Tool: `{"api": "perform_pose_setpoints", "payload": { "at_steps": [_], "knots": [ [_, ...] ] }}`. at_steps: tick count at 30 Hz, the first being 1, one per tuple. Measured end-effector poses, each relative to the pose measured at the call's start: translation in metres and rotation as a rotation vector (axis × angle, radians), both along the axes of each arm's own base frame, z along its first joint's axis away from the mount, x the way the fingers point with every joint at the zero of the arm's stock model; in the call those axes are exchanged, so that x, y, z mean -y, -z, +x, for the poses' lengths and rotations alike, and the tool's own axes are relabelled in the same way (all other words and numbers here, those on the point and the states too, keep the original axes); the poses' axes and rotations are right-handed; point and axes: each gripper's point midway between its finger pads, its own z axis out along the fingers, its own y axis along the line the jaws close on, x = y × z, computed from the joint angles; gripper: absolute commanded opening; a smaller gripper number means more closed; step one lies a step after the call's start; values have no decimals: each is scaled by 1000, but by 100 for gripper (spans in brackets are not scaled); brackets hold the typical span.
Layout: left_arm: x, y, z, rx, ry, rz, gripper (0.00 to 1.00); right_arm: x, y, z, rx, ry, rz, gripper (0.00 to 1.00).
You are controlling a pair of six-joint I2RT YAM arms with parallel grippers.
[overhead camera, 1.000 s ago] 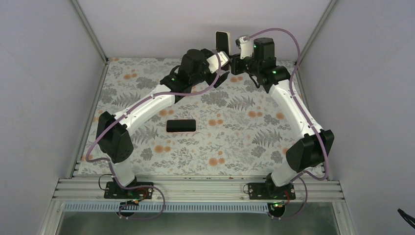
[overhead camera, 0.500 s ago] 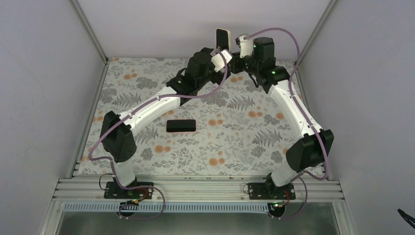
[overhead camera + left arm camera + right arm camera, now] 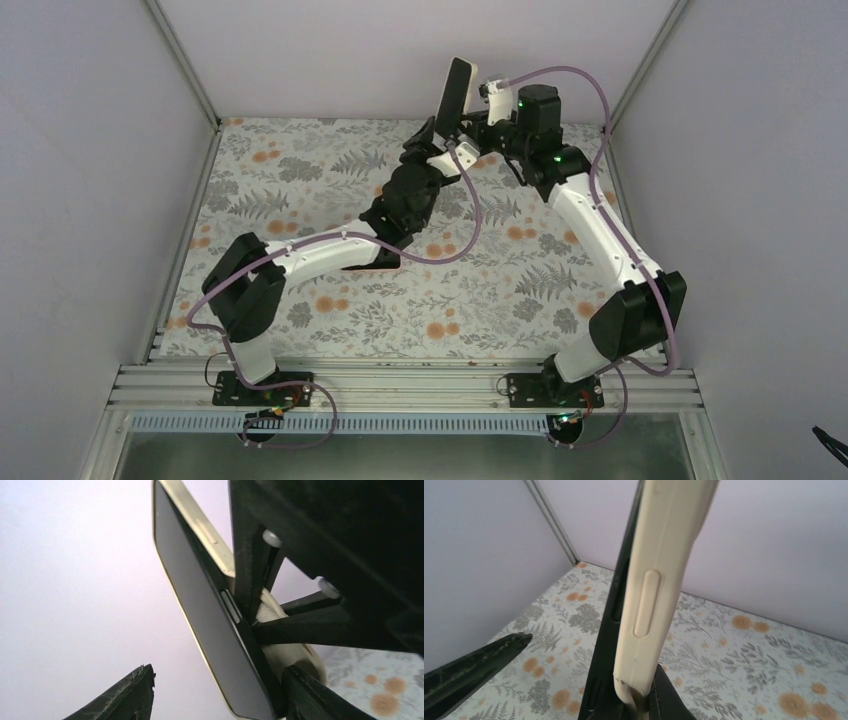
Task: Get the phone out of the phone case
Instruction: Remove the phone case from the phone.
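Note:
The phone [image 3: 454, 92], dark-screened, sits in a cream phone case [image 3: 469, 72] and is held tilted in the air over the back of the table. My right gripper [image 3: 472, 122] is shut on the lower end of the cased phone. In the right wrist view the case's side [image 3: 659, 580] rises from between my right gripper's [image 3: 639, 702] fingers. My left gripper [image 3: 432, 138] reaches up from below. In the left wrist view the phone's screen [image 3: 200, 605] and the case edge [image 3: 200, 517] lie between its fingers. The left gripper [image 3: 217, 682] is open; a gap shows beside the left finger [image 3: 125, 695].
The floral table mat [image 3: 500, 290] spreads below both arms. A dark flat object [image 3: 388, 263] lies at mid-table, mostly hidden under my left forearm. Grey walls and metal corner posts [image 3: 185, 60] close in the back and sides.
My left arm has swung right and drawn in toward the front, covering most of the dark object on the mat, its gripper now turned to point at the phone. Its jaws have narrowed. The right gripper has tilted the phone rightward.

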Motion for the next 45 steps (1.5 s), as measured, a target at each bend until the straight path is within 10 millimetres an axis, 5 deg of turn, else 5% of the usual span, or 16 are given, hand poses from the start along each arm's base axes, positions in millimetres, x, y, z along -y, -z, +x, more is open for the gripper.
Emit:
{"api": "perform_pose_setpoints", "payload": {
  "at_steps": [4,9,20,26,33,39,45],
  "knots": [
    [-4,-17,-5,80,-28,-8,54,-7,-17,-7,43,-50,39,3],
    [-6,-28,-8,148,-63,-50,34,-12,-30,-15,75,-99,68,3],
    [2,-23,-11,160,-87,-97,5,-11,-29,-16,66,-113,75,3],
    [7,-20,-12,151,-85,-104,2,-1,-26,-12,61,-48,65,3],
    [5,-5,-11,57,-67,-16,2,47,8,1,86,195,-144,3],
    [-11,-6,-34,17,4,57,2,83,12,-8,138,272,-314,3],
    [-79,-3,-40,29,-98,138,2,117,44,-21,73,275,-449,3]
  ]
}}
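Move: The phone, standing tilted up and partly out of its case, has its middle about 5 cm ahead, 3 cm right and 4 cm above the left hand's half-open fingers. The right hand already pinches the case low on its edge; the case's middle lies some 5 cm ahead, 2 cm left and 4 cm above it. From the left hand the case is about 6 cm ahead, 4 cm right and 3 cm up. Left pinches the phone and pulls it 8 cm left as right draws the case some 12 cm right. ##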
